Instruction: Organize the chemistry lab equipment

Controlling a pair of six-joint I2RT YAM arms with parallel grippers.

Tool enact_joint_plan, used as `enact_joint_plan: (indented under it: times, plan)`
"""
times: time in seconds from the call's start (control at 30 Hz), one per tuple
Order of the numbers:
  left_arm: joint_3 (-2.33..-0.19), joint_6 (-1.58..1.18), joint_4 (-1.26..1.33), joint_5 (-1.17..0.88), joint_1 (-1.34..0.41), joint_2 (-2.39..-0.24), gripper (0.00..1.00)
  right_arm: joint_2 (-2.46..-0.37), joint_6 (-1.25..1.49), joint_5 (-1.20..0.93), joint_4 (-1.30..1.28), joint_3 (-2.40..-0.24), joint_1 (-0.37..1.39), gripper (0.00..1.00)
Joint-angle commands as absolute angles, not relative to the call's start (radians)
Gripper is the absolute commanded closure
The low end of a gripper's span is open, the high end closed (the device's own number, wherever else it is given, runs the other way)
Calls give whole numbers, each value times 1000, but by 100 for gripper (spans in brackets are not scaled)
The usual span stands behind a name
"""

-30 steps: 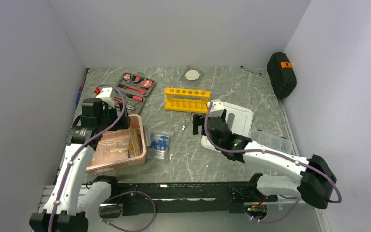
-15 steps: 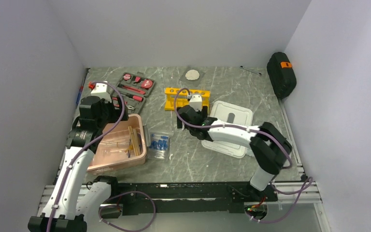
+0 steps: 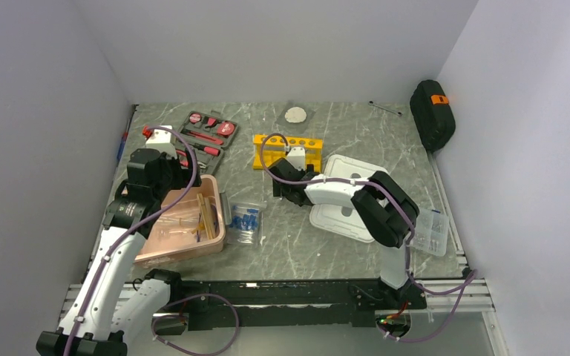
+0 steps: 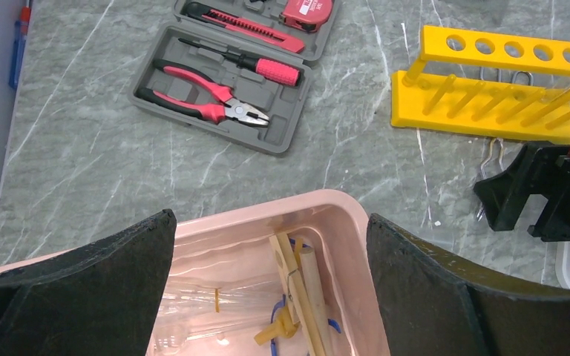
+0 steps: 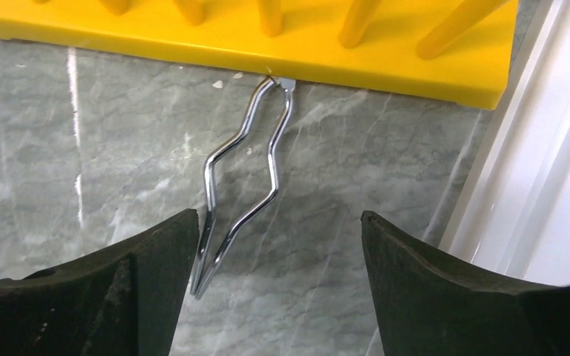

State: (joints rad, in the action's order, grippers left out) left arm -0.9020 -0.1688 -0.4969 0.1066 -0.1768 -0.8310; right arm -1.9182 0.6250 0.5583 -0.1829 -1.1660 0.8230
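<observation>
The yellow test-tube rack (image 3: 287, 152) stands at the table's middle back; it also shows in the left wrist view (image 4: 490, 89) and the right wrist view (image 5: 267, 44). My right gripper (image 3: 286, 187) is open and empty, low over the table just in front of the rack (image 5: 278, 222), with thin metal tongs (image 5: 241, 185) lying by its left finger. My left gripper (image 3: 159, 172) is open and empty above the far end of the pink bin (image 4: 341, 222). Tan wooden clamps (image 4: 304, 297) and clear tubes held by a yellow band lie in the bin. The bag of blue-capped tubes (image 3: 245, 221) lies right of the bin.
The red-and-black tool kit (image 3: 204, 137) lies open at the back left. A white lid (image 3: 356, 178) lies right of my right gripper. The clear parts box (image 3: 430, 231) sits at the right edge. A black case (image 3: 432, 115) leans at the back right.
My right arm has swung left and forward, bringing its gripper to the front of the yellow rack and uncovering the parts box. My left gripper has shifted only slightly.
</observation>
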Motion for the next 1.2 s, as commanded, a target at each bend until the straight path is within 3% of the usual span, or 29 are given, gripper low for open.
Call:
enact_joint_plan:
  times: [0.0,0.13,0.33,0.5,0.63,0.87,1.17]
  plan:
    - [-899,-153,-468,129,-184,-813,1,-1950,632,529,-156,-1200,799,21]
    - [-898,-154,-466,130,-186,-814,1,-1974,615,497,-118,-1192,785,30]
    - [-895,-156,-463,124,-186,-818,1,-1991,606,475,-108,-1187,766,51]
    - [-893,-156,-459,122,-185,-822,1,-1966,603,457,-93,-1155,754,74]
    - [-891,-156,-456,120,-186,-822,0,-1944,600,467,-111,-1143,755,85]
    - [-890,-157,-456,117,-186,-822,1,-1934,575,523,-159,-1130,750,100]
    - [-890,-157,-457,119,-191,-822,1,-1884,453,424,-90,-1070,742,100]
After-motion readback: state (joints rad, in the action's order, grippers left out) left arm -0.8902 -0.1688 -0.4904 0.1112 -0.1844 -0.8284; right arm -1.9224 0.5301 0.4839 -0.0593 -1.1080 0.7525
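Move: The right hand hovers low over the metal tongs that poke out from under the yellow rack's near edge; their exposed part lies about 3 cm ahead, 2 cm left and 2 cm below. The rack's middle is some 10 cm straight ahead, the white lid about 18 cm right and level with the hand, the bag of blue droppers roughly 10 cm left and 7 cm back. From the left hand, the tongs lie some 9 cm ahead, 26 cm right and 24 cm below. The right fingers close on the two legs of the metal tongs and pinch them from both sides, stopping about a third open, while the hand eases some 2 cm forward and 1 cm down. Keeping its grip, the hand then draws roughly 1.5 cm to the right along the rack's near edge, staying low, the wrist nearly unturned. ##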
